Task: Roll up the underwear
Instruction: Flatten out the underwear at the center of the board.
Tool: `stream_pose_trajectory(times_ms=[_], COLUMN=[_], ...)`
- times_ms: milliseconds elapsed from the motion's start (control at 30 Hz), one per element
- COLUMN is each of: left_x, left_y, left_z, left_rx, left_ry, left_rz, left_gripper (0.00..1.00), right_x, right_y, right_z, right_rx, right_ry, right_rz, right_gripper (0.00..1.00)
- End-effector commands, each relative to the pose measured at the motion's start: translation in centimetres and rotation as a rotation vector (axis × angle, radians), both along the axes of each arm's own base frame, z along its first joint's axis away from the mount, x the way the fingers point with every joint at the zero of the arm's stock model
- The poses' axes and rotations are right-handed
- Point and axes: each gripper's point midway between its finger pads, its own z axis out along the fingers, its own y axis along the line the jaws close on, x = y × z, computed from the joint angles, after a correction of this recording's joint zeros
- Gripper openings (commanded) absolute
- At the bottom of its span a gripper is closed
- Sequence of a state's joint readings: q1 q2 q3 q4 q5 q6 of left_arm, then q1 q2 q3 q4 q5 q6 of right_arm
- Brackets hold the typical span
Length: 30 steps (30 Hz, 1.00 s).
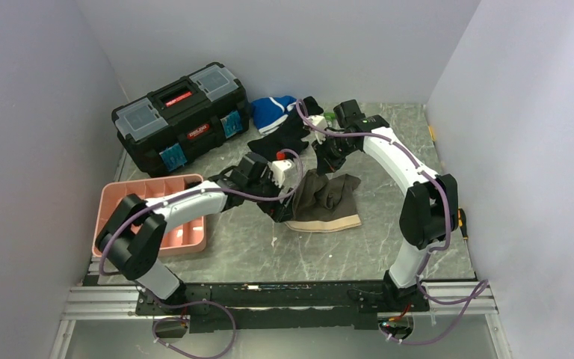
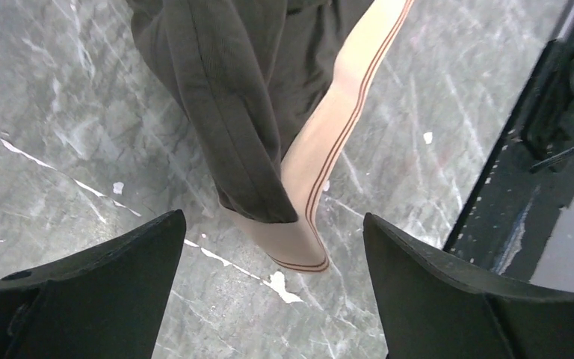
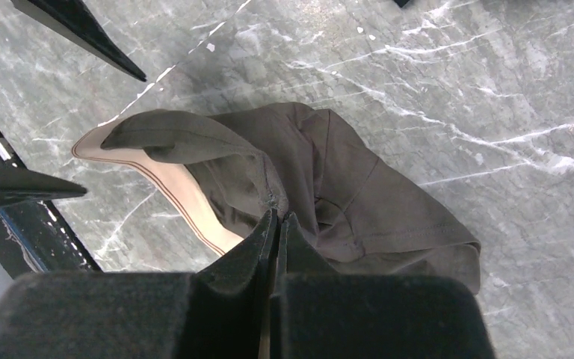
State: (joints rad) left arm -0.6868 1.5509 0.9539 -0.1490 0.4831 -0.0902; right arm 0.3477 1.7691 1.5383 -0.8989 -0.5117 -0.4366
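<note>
The underwear [image 1: 327, 200] is dark grey-brown with a beige-tan waistband [image 1: 325, 223] and lies crumpled mid-table. My right gripper [image 1: 321, 170] is shut on a pinch of its dark fabric at the far edge; in the right wrist view the shut fingertips [image 3: 276, 217] hold a fold of the underwear [image 3: 359, 194] lifted off the table. My left gripper [image 1: 278, 203] is open at the garment's left edge. In the left wrist view its fingers [image 2: 127, 254] stand wide apart, just short of the waistband's corner [image 2: 299, 239], touching nothing.
A pink compartment tray [image 1: 119, 196] sits at the left. A black toolbox [image 1: 179, 116] stands at the back left. A plain black garment [image 1: 288, 138] and a blue-and-white garment [image 1: 273, 111] lie at the back. The table's near edge rail [image 2: 523, 149] runs close by.
</note>
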Motion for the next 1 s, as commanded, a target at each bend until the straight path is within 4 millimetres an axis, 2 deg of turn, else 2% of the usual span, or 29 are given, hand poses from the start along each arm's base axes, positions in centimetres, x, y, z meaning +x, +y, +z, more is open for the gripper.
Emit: stream_pose_trajectory(times_ms=[0, 33, 67, 200, 233, 300, 333, 367, 500, 600, 667, 733, 767, 800, 867, 933, 967], left_x=[1.2, 1.2, 1.1, 1.7, 2.2, 3.7, 4.7, 5.8, 10.1, 10.3, 9.1, 6.5, 5.2, 3.7, 0.5, -3.0, -4.7], left_y=[-0.8, -1.0, -1.2, -1.3, -1.2, -0.4, 0.0, 0.6, 3.1, 3.8, 3.8, 3.2, 3.1, 2.9, 3.0, 3.6, 4.0], left_z=[-0.6, -1.0, -1.3, -1.8, -1.2, 0.7, 2.2, 3.9, 12.6, 17.7, 19.0, 17.8, 16.7, 15.7, 12.5, 9.0, 7.3], left_rx=[0.077, 0.089, 0.095, 0.133, 0.139, 0.139, 0.137, 0.133, 0.136, 0.141, 0.145, 0.18, 0.199, 0.216, 0.258, 0.315, 0.341], left_ry=[-0.046, -0.044, -0.035, -0.031, -0.054, -0.09, -0.118, -0.147, -0.348, -0.475, -0.519, -0.527, -0.527, -0.531, -0.5, -0.452, -0.428], left_rz=[0.033, 0.023, 0.014, -0.021, -0.039, -0.044, -0.043, -0.036, 0.002, -0.012, -0.043, -0.121, -0.163, -0.213, -0.302, -0.403, -0.449], left_gripper=[0.9, 0.87, 0.79, 0.39, 0.3, 0.06, 0.0, 0.0, 0.0, 0.0, 0.0, 0.0, 0.0, 0.0, 0.0, 0.0, 0.07], right_x=[1.1, 1.1, 1.1, 1.2, 1.3, 1.9, 2.4, 3.0, 5.5, 5.9, 5.2, 3.8, 2.9, 1.4, -1.5, -5.0, -6.9], right_y=[0.8, 0.8, 0.8, 0.5, 0.3, -0.4, -1.0, -1.5, -4.1, -5.4, -5.9, -6.2, -6.3, -6.3, -6.1, -5.9, -5.8], right_z=[2.0, 2.0, 2.1, 2.8, 3.4, 4.8, 5.8, 6.8, 13.0, 16.8, 18.6, 19.3, 19.0, 19.3, 17.0, 13.8, 12.3], right_rx=[0.048, 0.049, 0.05, 0.044, 0.041, 0.03, 0.022, 0.013, -0.019, -0.04, -0.044, -0.047, -0.049, -0.038, -0.031, -0.025, -0.016], right_ry=[-0.047, -0.049, -0.051, -0.076, -0.096, -0.148, -0.183, -0.217, -0.388, -0.516, -0.589, -0.636, -0.642, -0.666, -0.638, -0.569, -0.531], right_rz=[0.008, 0.008, 0.008, 0.0, -0.005, -0.026, -0.043, -0.058, -0.113, -0.13, -0.123, -0.092, -0.068, -0.028, 0.05, 0.131, 0.172], right_gripper=[0.0, 0.0, 0.0, 0.0, 0.0, 0.0, 0.0, 0.0, 0.0, 0.0, 0.0, 0.0, 0.0, 0.0, 0.0, 0.01, 0.1])
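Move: The left hand, open, is almost on the underwear's left waistband corner, which lies about 1 cm to its right, level with it front to back, and 4 cm below; the underwear's middle is some 4 cm ahead and 11 cm right. The right hand already pinches the far edge, with that middle about 9 cm back from it and 4 cm down. The black garment lies roughly 23 cm ahead and 1 cm right of the left hand, 9 cm ahead and 11 cm left of the right. The left hand sinks about 3 cm and shuts on the underwear's left edge near the waistband, while the right keeps its pinch almost in place. Then both whip the cloth up and forward, the left rising nearly 20 cm with some 12 cm of reach and the right swinging less far out and drifting right, fingertips tipping up and forward about 35 degrees, before both pull sharply back with a slight dip at the end. ##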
